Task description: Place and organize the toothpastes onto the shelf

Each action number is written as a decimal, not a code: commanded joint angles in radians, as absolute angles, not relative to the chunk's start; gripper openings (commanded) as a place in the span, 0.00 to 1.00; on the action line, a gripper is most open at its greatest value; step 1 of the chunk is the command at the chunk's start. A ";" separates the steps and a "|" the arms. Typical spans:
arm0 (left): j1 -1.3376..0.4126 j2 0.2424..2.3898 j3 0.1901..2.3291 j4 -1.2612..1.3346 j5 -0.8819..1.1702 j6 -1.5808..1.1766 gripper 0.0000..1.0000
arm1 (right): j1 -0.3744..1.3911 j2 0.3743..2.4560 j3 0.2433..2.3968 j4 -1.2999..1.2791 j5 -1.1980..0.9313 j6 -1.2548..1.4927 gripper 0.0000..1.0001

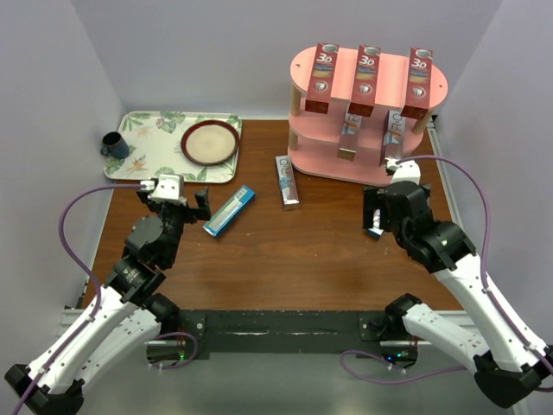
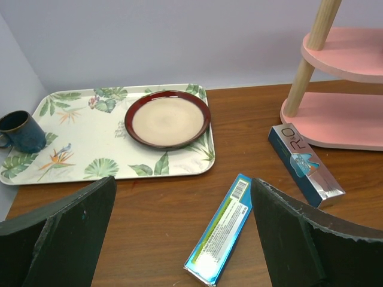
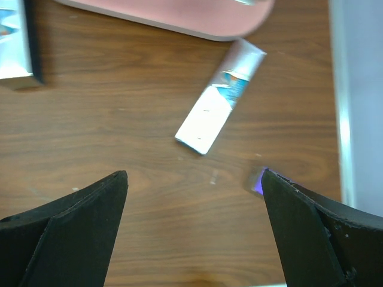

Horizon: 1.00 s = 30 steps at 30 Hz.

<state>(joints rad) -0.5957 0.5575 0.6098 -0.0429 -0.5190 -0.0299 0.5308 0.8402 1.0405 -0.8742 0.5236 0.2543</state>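
Note:
The pink shelf (image 1: 302,69) stands at the back right. Three red toothpastes (image 1: 366,82) lie across its top board, and silver ones (image 1: 350,138) sit on the tier below. A teal-blue carton (image 2: 221,236) lies flat on the table between my left gripper's fingers, close to the right one. My left gripper (image 2: 184,179) is open and touches nothing. A dark blue and silver carton (image 2: 305,167) rests by the shelf's base (image 2: 353,119). My right gripper (image 3: 194,173) is open above bare wood. A silver-white carton (image 3: 218,113) lies just beyond it, near the shelf's edge (image 3: 179,15).
A floral tray (image 1: 143,160) at the back left carries a red-rimmed plate (image 1: 210,142) and a dark blue mug (image 1: 114,144). Pale walls close in the table on three sides. A small purple glint (image 3: 257,181) shows by my right fingertip; I cannot tell what it is.

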 commanded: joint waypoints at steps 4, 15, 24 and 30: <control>-0.591 0.552 0.632 -0.054 -0.471 -0.012 1.00 | 0.512 0.896 1.166 -1.078 0.781 0.255 0.99; -0.591 0.517 0.634 -0.066 -0.451 -0.008 1.00 | 0.298 1.046 1.108 -1.025 0.661 -0.113 0.99; -0.584 0.485 0.632 -0.066 -0.448 -0.014 1.00 | 0.267 1.103 0.908 -0.939 0.563 -0.357 0.99; -0.578 0.465 0.630 -0.066 -0.443 -0.017 1.00 | 0.238 1.144 0.825 -0.911 0.454 -0.532 0.99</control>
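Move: To the right and a little back of the right hand lies the purple toothpaste, about 15 cm right, 4 cm back and some 21 cm below. The silver toothpaste stands about 9 cm ahead and 3 cm right of that hand, and the shelf's bottom board about 25 cm ahead and 11 cm left, both on a similar level. From the left hand the purple toothpaste is roughly 66 cm right, 7 cm back and 26 cm below. Swinging right and then sinking, the open, empty right hand travels about 10 cm right, rises a touch early on, then drops to some 11 cm below its start, towards the purple toothpaste. Meanwhile the wrist tips the fingers down and rolls its left side lower, some 35 degrees each. The fingers stay wide open, still short of the toothpaste. ##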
